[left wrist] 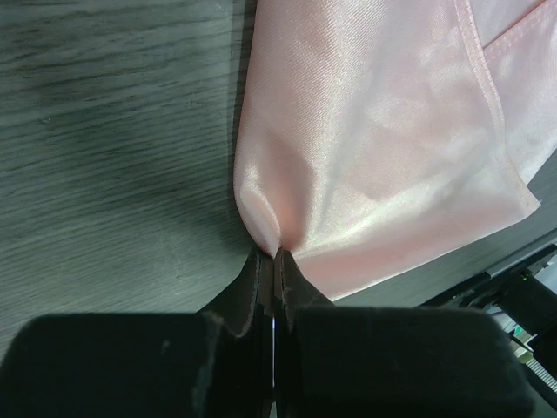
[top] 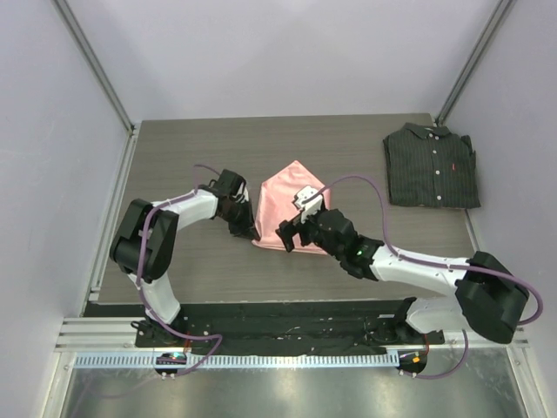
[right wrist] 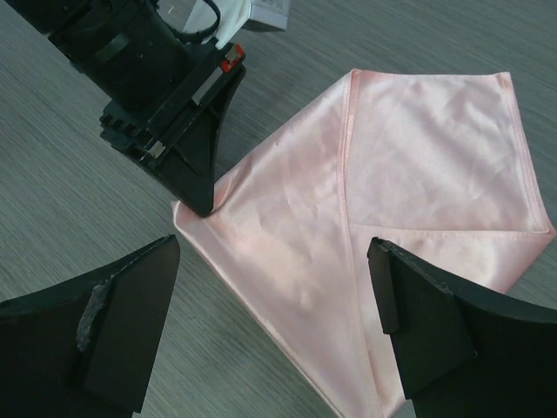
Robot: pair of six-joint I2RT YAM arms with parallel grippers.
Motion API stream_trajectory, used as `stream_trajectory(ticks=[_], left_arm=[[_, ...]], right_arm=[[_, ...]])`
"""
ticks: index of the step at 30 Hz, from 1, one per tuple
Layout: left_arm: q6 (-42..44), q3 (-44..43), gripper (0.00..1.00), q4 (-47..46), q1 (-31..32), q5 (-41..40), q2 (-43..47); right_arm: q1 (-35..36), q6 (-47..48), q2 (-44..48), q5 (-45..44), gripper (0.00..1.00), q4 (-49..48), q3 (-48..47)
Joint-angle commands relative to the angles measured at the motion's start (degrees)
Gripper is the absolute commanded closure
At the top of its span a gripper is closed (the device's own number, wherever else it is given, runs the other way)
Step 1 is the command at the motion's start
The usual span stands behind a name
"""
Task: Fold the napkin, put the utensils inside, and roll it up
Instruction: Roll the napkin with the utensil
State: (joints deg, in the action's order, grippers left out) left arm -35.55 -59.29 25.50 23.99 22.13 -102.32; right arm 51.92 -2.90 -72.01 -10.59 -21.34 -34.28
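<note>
The salmon-pink napkin [top: 287, 196] lies folded on the table, with flaps overlapping along a seam [right wrist: 348, 174]. My left gripper [top: 253, 233] is shut on the napkin's near-left corner, pinching a small pucker of cloth [left wrist: 261, 213] between its fingertips [left wrist: 274, 254]. In the right wrist view that same gripper [right wrist: 198, 187] stands on the corner. My right gripper [top: 291, 232] hovers well above the napkin, open wide [right wrist: 271, 261], with nothing between its fingers. The utensils are out of view.
A dark pinstriped folded shirt [top: 432, 165] lies at the back right of the wooden table [top: 174, 157]. Grey walls with metal posts close in the sides and back. The black strip with the arm bases [top: 287, 326] runs along the near edge.
</note>
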Motion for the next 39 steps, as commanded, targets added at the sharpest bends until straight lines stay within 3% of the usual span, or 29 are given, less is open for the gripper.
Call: stream_trajectory(ticks=[1,4,7,14,28,39], left_arm=[[2.7,-2.8,1.0,3.5,-0.4,1.6,-0.2],[3.2,-2.9,1.0,4.1,-0.7,2.1,-0.4],[3.3,-2.9,1.0,4.1,-1.5,3.5,-0.7],[4.6,-2.5,1.0,5.5,-3.2,5.6,-0.7],[5.0,-1.8,1.0,5.4,-4.5,7.0,-0.8],[4.9,-1.4,1.0,4.5,-6.5,8.0,-0.4]], right_arm=[[1.2,0.0,-8.1,-1.1,0.0,2.0,-7.5],[7.8,7.3,-14.4,-8.5,0.0,7.5,-11.3],[13.4,12.4,-17.5,-15.9,0.0,4.6,-11.9],[18.1,18.2,-26.3,-25.6,0.05,-2.2,-12.8],[20.1,25.4,-41.1,-41.4,0.23,-6.6,-16.5],[20.1,23.2,-39.3,-44.3,0.4,-5.0,-10.9]])
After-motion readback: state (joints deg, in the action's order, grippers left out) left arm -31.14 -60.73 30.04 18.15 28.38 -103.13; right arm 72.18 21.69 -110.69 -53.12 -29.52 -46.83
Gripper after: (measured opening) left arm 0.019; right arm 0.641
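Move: The right hand hangs open above the napkin; the stretch of rolled near edge it goes for lies about 4 cm left, 1 cm back and 13 cm below. The pinched left end of that edge is some 12 cm left and 1 cm ahead, the free right end 7 cm right and 3 cm back, and the far corner 23 cm ahead and 1 cm left, all as far down. From the left hand, that same stretch is about 8 cm right and 2 cm back, level. The right hand sinks about 11 cm to the napkin's rolled near edge, swinging first left and back and then partly returning forward and right to end some 4 cm further left, while it rolls about 45 degrees with its left side dropping and its wide-open fingers narrow to roughly two thirds around the edge without shutting. The left hand keeps its pinch on the left end of the edge and draws it about 2 cm to the left, hardly rising. ##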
